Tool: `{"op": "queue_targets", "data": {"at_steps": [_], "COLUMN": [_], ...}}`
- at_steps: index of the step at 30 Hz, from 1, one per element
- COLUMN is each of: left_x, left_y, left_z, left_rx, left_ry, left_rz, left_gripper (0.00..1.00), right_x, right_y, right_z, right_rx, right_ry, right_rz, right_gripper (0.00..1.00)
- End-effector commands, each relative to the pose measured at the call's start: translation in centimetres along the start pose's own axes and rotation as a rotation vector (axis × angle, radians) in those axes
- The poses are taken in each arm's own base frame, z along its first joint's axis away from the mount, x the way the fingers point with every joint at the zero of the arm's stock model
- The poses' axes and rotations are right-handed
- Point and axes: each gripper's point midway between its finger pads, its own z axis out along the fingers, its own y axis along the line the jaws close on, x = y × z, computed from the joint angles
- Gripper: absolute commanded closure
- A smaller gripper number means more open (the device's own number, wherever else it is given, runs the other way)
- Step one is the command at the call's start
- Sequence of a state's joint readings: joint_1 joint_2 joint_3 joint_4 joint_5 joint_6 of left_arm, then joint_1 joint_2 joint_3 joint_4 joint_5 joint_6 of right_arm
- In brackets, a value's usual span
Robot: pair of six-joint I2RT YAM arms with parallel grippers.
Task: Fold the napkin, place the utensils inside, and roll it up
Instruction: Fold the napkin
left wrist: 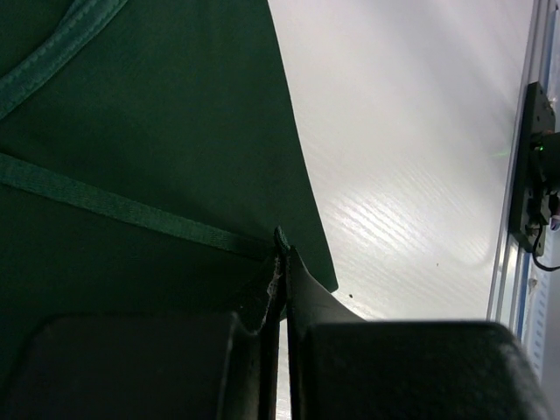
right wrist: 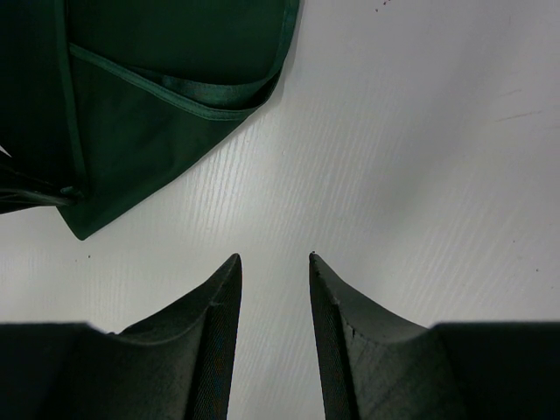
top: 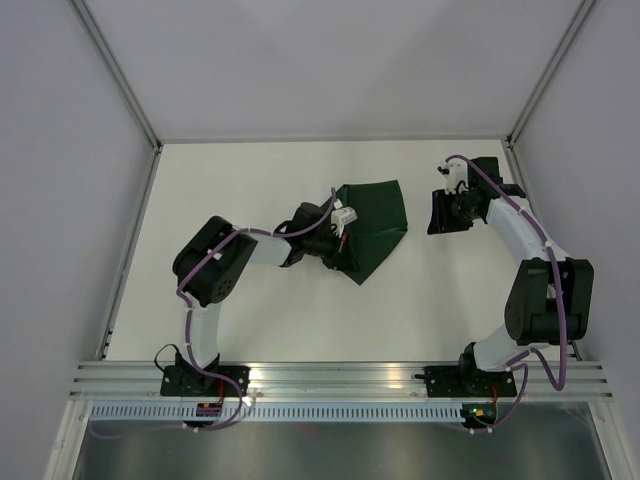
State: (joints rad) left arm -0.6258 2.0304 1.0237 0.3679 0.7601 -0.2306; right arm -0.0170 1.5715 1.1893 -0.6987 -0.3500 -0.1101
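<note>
The dark green napkin [top: 375, 225] lies folded in layers on the white table, slightly right of centre. My left gripper [top: 345, 245] sits at its left edge, shut on a pinch of the hem. In the left wrist view the napkin [left wrist: 149, 131] fills the left side and the left gripper [left wrist: 283, 243] nips its edge. My right gripper [top: 440, 213] stands open over bare table just right of the napkin. The right wrist view shows the right gripper [right wrist: 274, 258] with nothing between its fingers and the napkin [right wrist: 157, 79] at upper left. The utensils are out of view.
White walls with metal corner posts [top: 125, 85] enclose the table on three sides. An aluminium rail [top: 340, 375] carrying both arm bases runs along the near edge. The right arm's base [left wrist: 534, 166] shows at the edge of the left wrist view.
</note>
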Motion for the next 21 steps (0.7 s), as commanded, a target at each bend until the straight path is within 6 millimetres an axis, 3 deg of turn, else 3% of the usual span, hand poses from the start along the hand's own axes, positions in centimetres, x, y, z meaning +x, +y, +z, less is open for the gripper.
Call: {"op": "queue_targets", "data": {"at_steps": [1, 13, 21], "left_x": [-0.4, -1.0, -2.1], "left_y": [-0.5, -1.2, -1.7], "left_z": [-0.4, -0.2, -0.6], "left_rx": [-0.018, -0.024, -0.025], "left_ry": [0.001, 0.014, 0.007], "left_rz": [0.091, 0.128, 0.156], "left_gripper": [0.98, 0.89, 0.68], "right_x": [-0.8, -0.7, -0.8], "right_y": [-0.1, -0.1, -0.2], "right_z": [-0.5, -0.1, -0.1], "right_rx": [0.017, 0.022, 0.025], "right_ry": [-0.037, -0.033, -0.032], "right_rz": [-0.02, -0.023, -0.023], "right_gripper": [0.57, 0.57, 0.57]}}
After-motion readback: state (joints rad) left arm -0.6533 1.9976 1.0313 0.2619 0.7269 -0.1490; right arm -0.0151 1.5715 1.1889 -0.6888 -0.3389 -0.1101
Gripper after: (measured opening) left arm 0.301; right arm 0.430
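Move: Just behind the left hand, which still pinches the folded-over corner, lies the napkin's near tip, about 4 cm back, 2 cm to the right and 1 cm lower. The pocket edge's right end is some 9 cm ahead and 13 cm to the right of that hand; the napkin's far right corner is roughly 22 cm ahead and 11 cm right. From the idle right hand the near tip lies about 13 cm back, 21 cm to the left and 10 cm below. Easing back about 1 cm towards the napkin's near tip and settling a little lower at first, the left hand, low over the cloth with its fingers pointing to the right and slanting down, keeps the corner at the surface. Then its almost shut fingers part to about a third of their range, ending the pinch on the corner while staying around it. ##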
